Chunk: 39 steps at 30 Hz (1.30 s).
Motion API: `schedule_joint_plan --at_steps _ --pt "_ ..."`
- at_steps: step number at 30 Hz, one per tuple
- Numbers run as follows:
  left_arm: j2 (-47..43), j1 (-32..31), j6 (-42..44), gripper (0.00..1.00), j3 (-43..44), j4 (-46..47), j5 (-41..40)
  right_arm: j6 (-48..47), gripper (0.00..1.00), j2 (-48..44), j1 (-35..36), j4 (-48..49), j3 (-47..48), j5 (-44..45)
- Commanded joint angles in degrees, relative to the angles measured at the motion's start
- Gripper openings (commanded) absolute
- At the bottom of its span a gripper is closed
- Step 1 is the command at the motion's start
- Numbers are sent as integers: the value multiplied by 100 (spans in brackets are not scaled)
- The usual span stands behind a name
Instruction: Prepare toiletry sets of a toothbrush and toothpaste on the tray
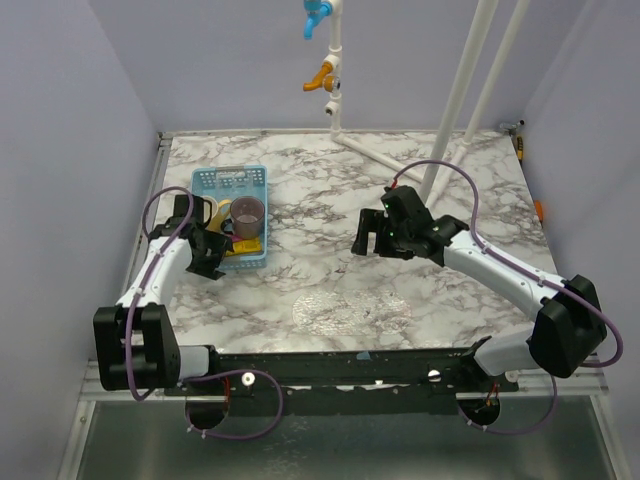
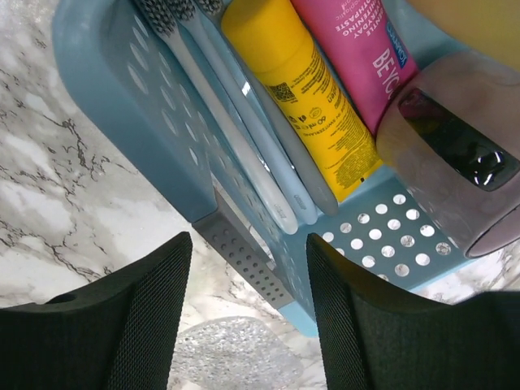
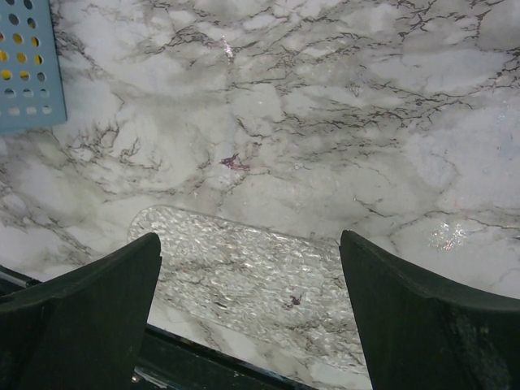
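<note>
Inside the light-blue basket (image 2: 122, 106) lie a yellow toothpaste tube (image 2: 305, 89), a pink toothpaste tube (image 2: 357, 57) and several pale toothbrushes (image 2: 244, 154), side by side. My left gripper (image 2: 248, 268) hangs over the basket's near wall, and its jaws stand apart astride a grey perforated rim piece (image 2: 244, 256) without touching it. In the top view the left gripper (image 1: 207, 252) is at the basket's (image 1: 230, 180) near left corner. The clear tray (image 1: 350, 305) lies on the marble near the front edge. My right gripper (image 1: 372, 235) hovers open above the tray (image 3: 244, 268), holding nothing.
A translucent purple mug (image 2: 463, 154) stands in the basket beside the tubes, close to my left gripper's right finger. White pipes (image 1: 455, 100) rise at the back right. A corner of the basket (image 3: 24, 73) shows in the right wrist view.
</note>
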Motion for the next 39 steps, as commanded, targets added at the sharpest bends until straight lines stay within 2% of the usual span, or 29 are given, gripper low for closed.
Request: schedule_joint_plan --at_steps 1,6,13,21,29,36,39 --pt "183 55 130 56 150 59 157 -100 94 -18 19 -74 -131 -40" --pt "283 55 218 44 202 101 192 -105 94 -40 22 -80 -188 -20" --pt "258 52 372 35 214 133 244 -93 94 -2 23 -70 -229 -63" --pt "194 53 642 16 181 271 309 -85 94 -24 22 -95 -244 -34" --pt "329 42 1085 0 196 533 584 -55 94 -102 19 -100 -316 -35" --pt "673 -14 1603 0 369 827 1103 -58 94 -262 23 -187 -349 -37" --pt "804 -131 1838 0 624 698 1083 -77 94 -386 21 -206 -408 -31"
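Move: The blue basket's near rim, at its grey patch, lies between the left hand's open fingers, about 1 cm ahead and 1 cm below. Just inside, some 3 cm below the hand, lie the toothbrushes (2 cm ahead, 2 cm left) and the yellow tube (4 cm ahead, 1 cm left); the brown mug stands about 9 cm ahead and 4 cm right. From the right hand that rim is roughly 27 cm left, 6 cm back and 6 cm lower. With one finger outside and one inside the basket's near wall, the left hand sinks about 1 cm and closes from over half open to nearly shut, pinching the rim at the grey patch. Gripping it, the hand works forward about 2 cm in all, with a slight shift to the right near the end, while it turns some 15 degrees clockwise to swing the basket round. ##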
